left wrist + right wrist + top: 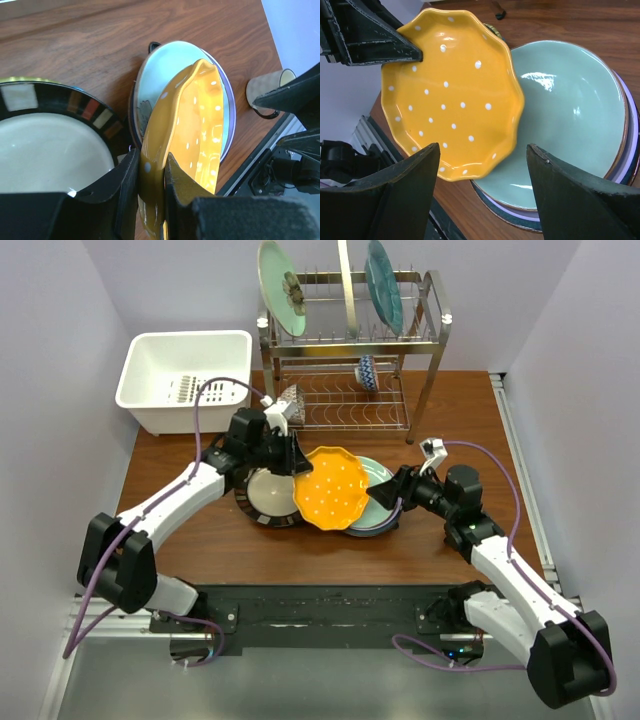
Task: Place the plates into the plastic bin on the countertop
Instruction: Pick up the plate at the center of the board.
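My left gripper (295, 465) (150, 160) is shut on the rim of the orange scalloped dotted plate (330, 490) (195, 125) (450, 95), which is tilted and lifted over the wooden table. Below its right edge lies a stack: a pale green plate (378, 475) (570, 115) on top, a lavender one (630, 145) under it, and a dark blue one (520, 220) at the bottom. A black-striped plate with a cream centre (268, 495) (45, 145) lies to the left. My right gripper (385, 495) (484, 147) stands open beside the stack, holding nothing. The white plastic bin (188, 336) stands at the back left.
A two-tier steel wire rack (430, 340) stands at the back centre. Upright in its top tier are a pale green flower plate (283, 288) and a teal plate (384, 282). Small patterned bowls (367, 370) (287, 400) sit on its lower tier.
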You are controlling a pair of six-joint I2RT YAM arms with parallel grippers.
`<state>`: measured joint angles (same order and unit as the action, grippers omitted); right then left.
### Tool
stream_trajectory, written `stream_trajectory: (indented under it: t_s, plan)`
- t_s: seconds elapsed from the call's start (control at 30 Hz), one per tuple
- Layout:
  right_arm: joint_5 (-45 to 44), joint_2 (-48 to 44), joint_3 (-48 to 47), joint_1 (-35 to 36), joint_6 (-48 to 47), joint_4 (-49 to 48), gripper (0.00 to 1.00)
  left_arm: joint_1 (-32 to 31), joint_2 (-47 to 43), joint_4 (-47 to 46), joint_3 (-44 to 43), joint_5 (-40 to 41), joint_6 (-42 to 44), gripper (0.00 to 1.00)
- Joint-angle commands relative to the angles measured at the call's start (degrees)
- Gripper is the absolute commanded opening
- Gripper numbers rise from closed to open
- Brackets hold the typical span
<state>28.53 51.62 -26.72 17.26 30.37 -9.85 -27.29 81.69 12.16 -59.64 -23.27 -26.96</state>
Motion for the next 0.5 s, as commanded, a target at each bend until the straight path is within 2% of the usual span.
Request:
stream_trajectory:
  t_s: [0.0, 0.47]
  plan:
    - [1.3, -1.2, -0.5, 0.1, -1.5, -0.2, 0.74, 3.1, -5.1, -3.8, -2.5, -2.7, -1.4, 0.00]
    - [1.8, -1.0, 1.3, 0.1, -1.6, -0.2, 0.74, 13.2, -10.5, -6.3, -0.1, -10.0, -1.5, 0.00]
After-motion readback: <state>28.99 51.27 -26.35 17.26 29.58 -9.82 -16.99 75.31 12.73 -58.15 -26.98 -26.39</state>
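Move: Some 29 cm to the left of the left hand, about 22 cm farther out and a little below it, is the plastic bin for the yellow plate it already holds. The black-rimmed plate lies about 5 cm left, 4 cm back and 11 cm below; the green plate on the stack is roughly 15 cm right and 4 cm back. The patterned cup stands about 16 cm ahead and 2 cm left. From the right hand, the bin is about 49 cm left and 27 cm ahead. Carrying the yellow plate by its left edge in a kept pinch, the left hand sweeps about 6 cm to its left, rising some 3 cm as it goes and edging forward at first, away from the stack and the open right hand, over the black-rimmed plate towards the bin. The wrist swings slightly counter-clockwise, by 5 to 10 degrees. ##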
